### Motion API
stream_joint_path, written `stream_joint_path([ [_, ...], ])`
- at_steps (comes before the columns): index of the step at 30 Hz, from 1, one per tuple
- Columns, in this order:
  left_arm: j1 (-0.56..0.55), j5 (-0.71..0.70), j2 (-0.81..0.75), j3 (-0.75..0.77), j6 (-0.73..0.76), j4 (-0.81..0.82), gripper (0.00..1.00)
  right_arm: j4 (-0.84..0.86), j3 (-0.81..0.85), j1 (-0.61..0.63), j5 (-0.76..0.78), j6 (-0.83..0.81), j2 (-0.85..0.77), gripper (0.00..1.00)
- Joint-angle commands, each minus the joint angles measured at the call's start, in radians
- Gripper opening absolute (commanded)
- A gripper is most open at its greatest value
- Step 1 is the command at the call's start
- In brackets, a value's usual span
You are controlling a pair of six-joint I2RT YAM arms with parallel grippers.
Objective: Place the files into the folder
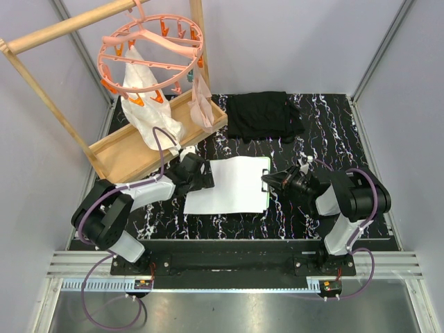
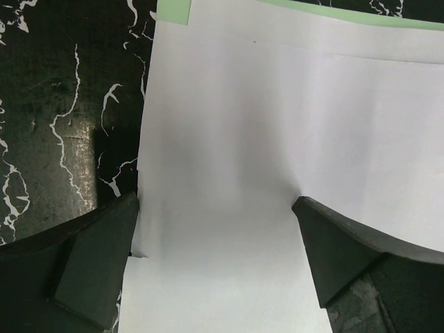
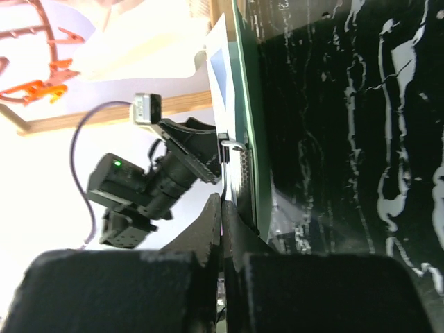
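Note:
The files (image 1: 229, 184), white sheets, lie in a stack on the pale green folder (image 1: 268, 196), which shows only as a thin strip along the stack's right side. In the left wrist view the files (image 2: 263, 139) cover the middle and right of the frame, with the folder (image 2: 347, 15) peeking out at the top. My left gripper (image 1: 196, 175) sits low over the stack's left edge, its jaws open wide astride the paper (image 2: 215, 205) and holding nothing. My right gripper (image 1: 268, 180) is shut at the folder's right edge (image 3: 244, 104). Its tips (image 3: 222, 201) touch the black clip (image 3: 232, 147); whether they pinch the thin lever does not show.
A folded black cloth (image 1: 263, 114) lies behind the folder. A wooden tray (image 1: 118, 156) stands at the back left. Above it a pink ring hanger (image 1: 149, 45) with orange pegs holds white cloths (image 1: 146, 104) on a wooden rack. Marbled black mat (image 1: 312, 139) surrounds the folder.

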Motion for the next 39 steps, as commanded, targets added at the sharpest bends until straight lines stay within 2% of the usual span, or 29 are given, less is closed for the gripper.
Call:
stream_joint_path([
  [1,-0.044,0.13,-0.002,0.016,-0.044,-0.036,0.99,0.029,0.013,0.022,-0.04,-0.125,-0.019,0.0],
  [3,-0.045,0.133,-0.008,0.022,-0.044,-0.049,0.99,-0.063,0.021,0.024,-0.028,-0.209,-0.052,0.0],
  [6,-0.047,0.127,-0.002,0.027,-0.042,-0.053,0.99,-0.304,0.053,0.027,0.006,-0.341,-0.151,0.0],
  [9,-0.045,0.119,0.018,0.028,-0.038,-0.055,0.99,-0.705,0.114,0.035,0.072,-0.515,-0.27,0.0],
  [11,-0.047,0.129,0.031,0.03,-0.038,-0.046,0.99,-0.82,0.162,0.038,0.098,-0.606,-0.332,0.0],
  [14,-0.045,0.147,0.052,0.03,-0.041,-0.03,0.99,-0.923,0.197,0.038,0.118,-0.654,-0.349,0.08],
  [16,-0.051,0.155,0.061,0.039,-0.039,-0.027,0.99,-0.967,0.211,0.044,0.133,-0.668,-0.347,0.16],
  [17,-0.051,0.156,0.058,0.042,-0.038,-0.029,0.99,-0.978,0.212,0.045,0.143,-0.676,-0.349,0.27],
  [20,-0.053,0.153,0.046,0.045,-0.036,-0.03,0.99,-1.041,0.225,0.056,0.186,-0.699,-0.366,0.44],
  [26,-0.054,0.152,0.023,0.034,-0.031,-0.03,0.99,-1.275,0.292,0.071,0.316,-0.777,-0.457,0.58],
  [28,-0.054,0.153,0.018,0.028,-0.024,-0.03,0.99,-1.393,0.33,0.071,0.354,-0.815,-0.49,0.67],
  [30,-0.053,0.153,0.011,0.027,-0.016,-0.035,0.99,-1.505,0.376,0.071,0.396,-0.848,-0.493,0.7],
  [34,-0.054,0.149,-0.009,0.027,0.013,-0.052,0.99,-1.601,0.416,0.073,0.44,-0.897,-0.508,0.76],
  [39,-0.065,0.09,-0.081,0.034,0.071,-0.116,0.99,-1.743,0.485,0.108,0.574,-0.938,-0.543,0.77],
])
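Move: The folder's clip is right at the closed right fingertips, within about 1 cm, and that edge is held raised off the table; the files' middle lies some 14 cm to the right hand's left, level with it and about 5 cm lower. The black cloth is about 27 cm ahead of that hand. From the left hand, open over the files' left end, their middle is some 8 cm right and 2 cm back, the clip about 21 cm right and slightly higher. The right hand lets the folder's clip edge down and comes free, opening its shut fingers to about three quarters and backing off some 5 cm to the right with brief dips and rises, while it tips from nearly level to point down by nearly 50 degrees. The left hand, still wide open with its fingertips on the files' left end, draws them about 3 cm right and some 2 cm back, turning slightly clockwise. ##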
